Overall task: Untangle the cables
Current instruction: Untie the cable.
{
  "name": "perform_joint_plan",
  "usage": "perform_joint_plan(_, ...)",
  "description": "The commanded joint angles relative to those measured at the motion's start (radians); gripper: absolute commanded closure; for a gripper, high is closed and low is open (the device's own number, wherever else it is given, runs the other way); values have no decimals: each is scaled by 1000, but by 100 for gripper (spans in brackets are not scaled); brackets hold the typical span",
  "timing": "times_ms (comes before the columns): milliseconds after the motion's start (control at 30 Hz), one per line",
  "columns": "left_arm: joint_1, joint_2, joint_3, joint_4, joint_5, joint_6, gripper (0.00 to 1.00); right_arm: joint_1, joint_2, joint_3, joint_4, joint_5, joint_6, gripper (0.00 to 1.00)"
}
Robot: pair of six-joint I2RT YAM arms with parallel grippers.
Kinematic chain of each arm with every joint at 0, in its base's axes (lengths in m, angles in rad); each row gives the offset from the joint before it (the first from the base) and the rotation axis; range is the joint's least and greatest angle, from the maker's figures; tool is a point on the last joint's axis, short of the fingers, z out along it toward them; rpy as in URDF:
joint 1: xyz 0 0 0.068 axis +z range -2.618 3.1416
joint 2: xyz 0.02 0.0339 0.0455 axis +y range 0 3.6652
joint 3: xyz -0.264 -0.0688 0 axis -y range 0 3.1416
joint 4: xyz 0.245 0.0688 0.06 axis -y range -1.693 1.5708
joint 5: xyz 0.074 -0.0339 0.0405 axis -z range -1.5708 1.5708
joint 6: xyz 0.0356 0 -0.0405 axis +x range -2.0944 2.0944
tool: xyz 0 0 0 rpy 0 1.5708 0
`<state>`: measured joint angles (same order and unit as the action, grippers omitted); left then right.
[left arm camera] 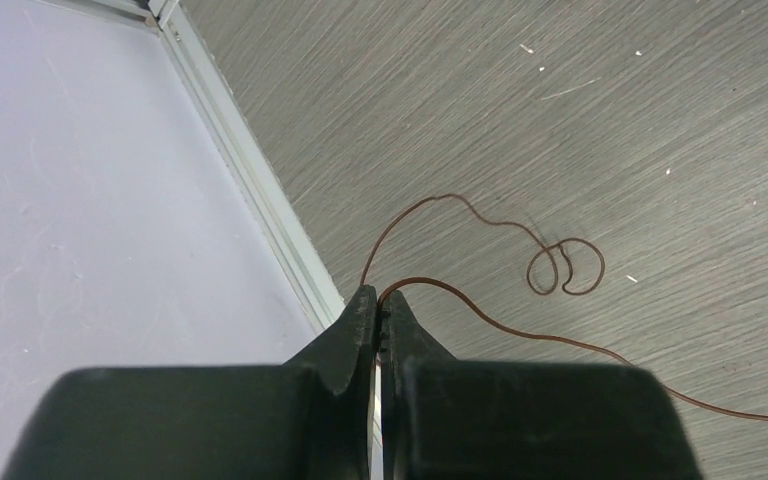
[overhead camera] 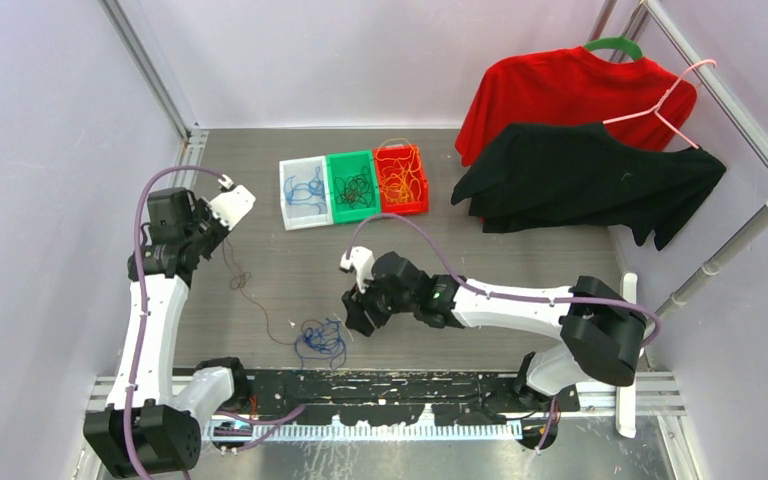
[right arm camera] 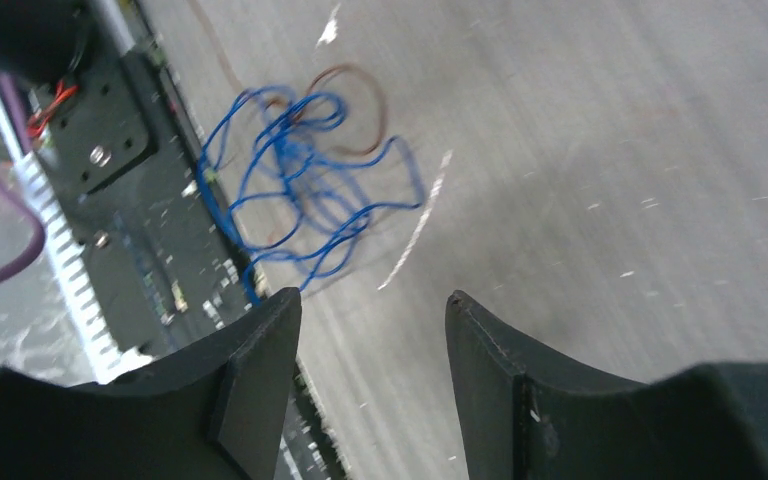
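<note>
A thin brown cable (left arm camera: 560, 268) is pinched between the tips of my left gripper (left arm camera: 380, 295), which is shut on it. The cable hangs from the raised left gripper (overhead camera: 218, 232) and trails across the table as the brown cable (overhead camera: 250, 290) toward a blue cable clump (overhead camera: 320, 342) near the front edge. In the right wrist view the blue clump (right arm camera: 295, 170) has a brown loop running through it. My right gripper (right arm camera: 372, 295) is open with nothing between its fingers. It hovers just right of the clump, right gripper (overhead camera: 353, 310).
At the back stand three bins: a white bin (overhead camera: 287, 195) with blue cables, a green bin (overhead camera: 352, 155) with dark ones, a red bin (overhead camera: 401, 208) with orange ones. A red shirt (overhead camera: 560, 90), a black shirt (overhead camera: 580, 180) and a pink hanger (overhead camera: 675, 100) hang back right.
</note>
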<state>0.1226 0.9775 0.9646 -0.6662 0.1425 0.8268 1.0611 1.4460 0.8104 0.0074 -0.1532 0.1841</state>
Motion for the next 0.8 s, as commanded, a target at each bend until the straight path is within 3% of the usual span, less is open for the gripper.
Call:
perform_joint_plan(0,5,-18,-22,-4,1,20,100,51,-4,46,-62,-57,37,40)
perform_joint_plan(267,5,-28,-47,-14,11,31,100,141,58,76,-106,-43,92,42)
perform_joint_plan(333,5,-24,-41,-21,21,23,96,149,84,94,-116,-26,93,44)
perform_joint_plan(433,5,-17,-29,-43,49,14,78,154,112,123,-135,-7,91,45)
perform_joint_plan(500,5,-11,-27,-56,77,3,61,154,137,151,-150,1,88,49)
perform_joint_plan(533,4,-6,-23,-63,93,-5,52,154,152,161,-158,12,88,54)
perform_joint_plan(667,5,13,12,-121,185,-35,29,154,177,175,-162,75,83,90)
perform_joint_plan(700,5,19,31,-139,207,-49,24,154,165,167,-146,98,82,96)
perform_joint_plan(767,5,35,92,-190,259,-70,17,152,130,147,-125,138,66,99)
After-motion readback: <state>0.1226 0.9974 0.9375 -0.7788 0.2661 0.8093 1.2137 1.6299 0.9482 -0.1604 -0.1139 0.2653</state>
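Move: Back and to the right hand's left lies the blue cable pile, its middle some 5 cm back, 6 cm left and 6 cm below; the pale strip lies about 2 cm back and 2 cm left, between them. The left hand already holds the brown cable up; that cable's loose coil is about 7 cm back, 1 cm left and 17 cm below it, and the white bin roughly 9 cm ahead and 11 cm to its right. Sweeping back about 7 cm while sinking 4 cm and edging left, the right hand comes to the near right edge of the blue pile, eases slightly forward, tips its fingers down some 10 degrees and shuts them on a blue strand. The left hand sinks about 3 cm, then opens wide, letting go of the brown cable while drifting back and right. ##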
